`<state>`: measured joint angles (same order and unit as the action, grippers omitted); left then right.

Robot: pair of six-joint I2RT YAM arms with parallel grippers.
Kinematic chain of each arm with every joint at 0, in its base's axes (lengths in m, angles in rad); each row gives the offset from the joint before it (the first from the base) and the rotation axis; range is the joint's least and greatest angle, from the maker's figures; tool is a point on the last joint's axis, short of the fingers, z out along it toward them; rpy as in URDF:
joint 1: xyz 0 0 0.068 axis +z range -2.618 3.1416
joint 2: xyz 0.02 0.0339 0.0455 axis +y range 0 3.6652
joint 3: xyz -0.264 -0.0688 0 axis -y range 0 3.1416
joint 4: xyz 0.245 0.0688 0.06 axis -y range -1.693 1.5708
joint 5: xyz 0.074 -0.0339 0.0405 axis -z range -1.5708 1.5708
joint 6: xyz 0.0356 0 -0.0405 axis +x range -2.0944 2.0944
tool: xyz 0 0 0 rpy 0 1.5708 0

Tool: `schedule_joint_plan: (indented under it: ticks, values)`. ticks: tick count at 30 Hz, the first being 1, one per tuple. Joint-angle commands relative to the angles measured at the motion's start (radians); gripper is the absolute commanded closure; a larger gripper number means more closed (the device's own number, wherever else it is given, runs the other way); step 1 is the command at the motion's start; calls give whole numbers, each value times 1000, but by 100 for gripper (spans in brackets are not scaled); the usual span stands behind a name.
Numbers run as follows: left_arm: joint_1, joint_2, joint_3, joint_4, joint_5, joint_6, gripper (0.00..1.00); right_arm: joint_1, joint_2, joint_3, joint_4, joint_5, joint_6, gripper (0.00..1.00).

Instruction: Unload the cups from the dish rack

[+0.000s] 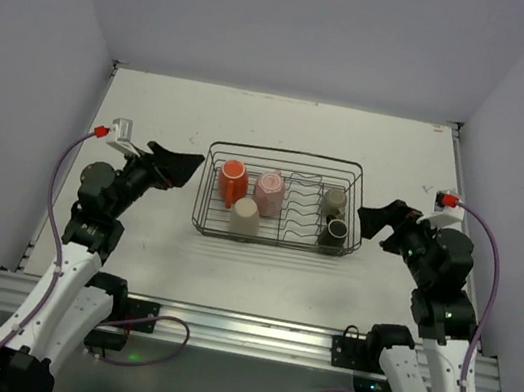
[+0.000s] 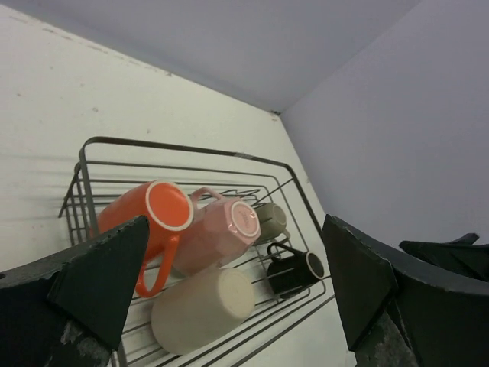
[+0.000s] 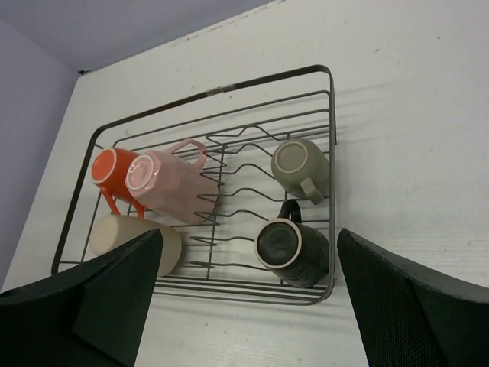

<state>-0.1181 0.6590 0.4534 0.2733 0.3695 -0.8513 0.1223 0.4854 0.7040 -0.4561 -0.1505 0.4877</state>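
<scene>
The black wire dish rack (image 1: pixel 285 153) stands mid-table and holds all the cups. In its left half lie the orange cup (image 1: pixel 232 181), the pink cup (image 1: pixel 269 193) and the cream cup (image 1: pixel 244 217). On the right of the wavy dividers are the olive-grey cup (image 1: pixel 333 202) and the dark cup (image 1: pixel 334 234). My left gripper (image 1: pixel 188 171) hovers open just left of the rack, nothing between its fingers. My right gripper (image 1: pixel 371 222) hovers open just off the rack's right end, near the dark cup (image 3: pixel 290 251), also holding nothing.
The rack sits on a white table (image 1: pixel 156 106) with grey walls at the back and both sides. An aluminium rail (image 1: pixel 238 329) carrying the arm bases and purple cables runs along the near edge.
</scene>
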Motion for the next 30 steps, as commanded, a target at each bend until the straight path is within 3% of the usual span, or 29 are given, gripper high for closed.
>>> schedule_joint_plan:
  ticks: [1,4,8,12,15,18,30]
  values:
    - [6,20,97,-176,-12,109,1,-1,86,84,-42,-38,-44,1]
    - [3,51,163,-306,-66,167,2,34,221,175,-105,-73,-73,1]
    - [-21,83,272,-423,-142,248,5,210,422,308,-197,119,-84,1]
    - [-28,76,318,-491,-178,281,5,269,585,403,-279,161,-77,8]
    - [-28,67,329,-494,-167,288,5,278,633,384,-270,198,-67,16]
    - [-28,67,330,-493,-164,285,5,277,674,371,-273,224,-67,30]
    - [-29,110,294,-436,-119,247,5,303,783,347,-300,269,-64,30]
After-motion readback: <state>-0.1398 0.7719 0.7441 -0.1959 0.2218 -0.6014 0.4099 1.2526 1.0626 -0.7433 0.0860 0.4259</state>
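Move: The black mug lies about 7 cm ahead of the right hand, 4 cm to its left and roughly 20 cm below, in the rack's near right corner. The grey cup stands some 9 cm farther out than the black mug and about 1 cm left of it; the pink mug lies about 15 cm ahead and 24 cm left of the hand. From the left hand, the black mug is about 3 cm ahead and 37 cm to the right. Right hand swings 5 cm forward and left, then sinks 10, tipping down towards the black mug, fingers narrowing. ##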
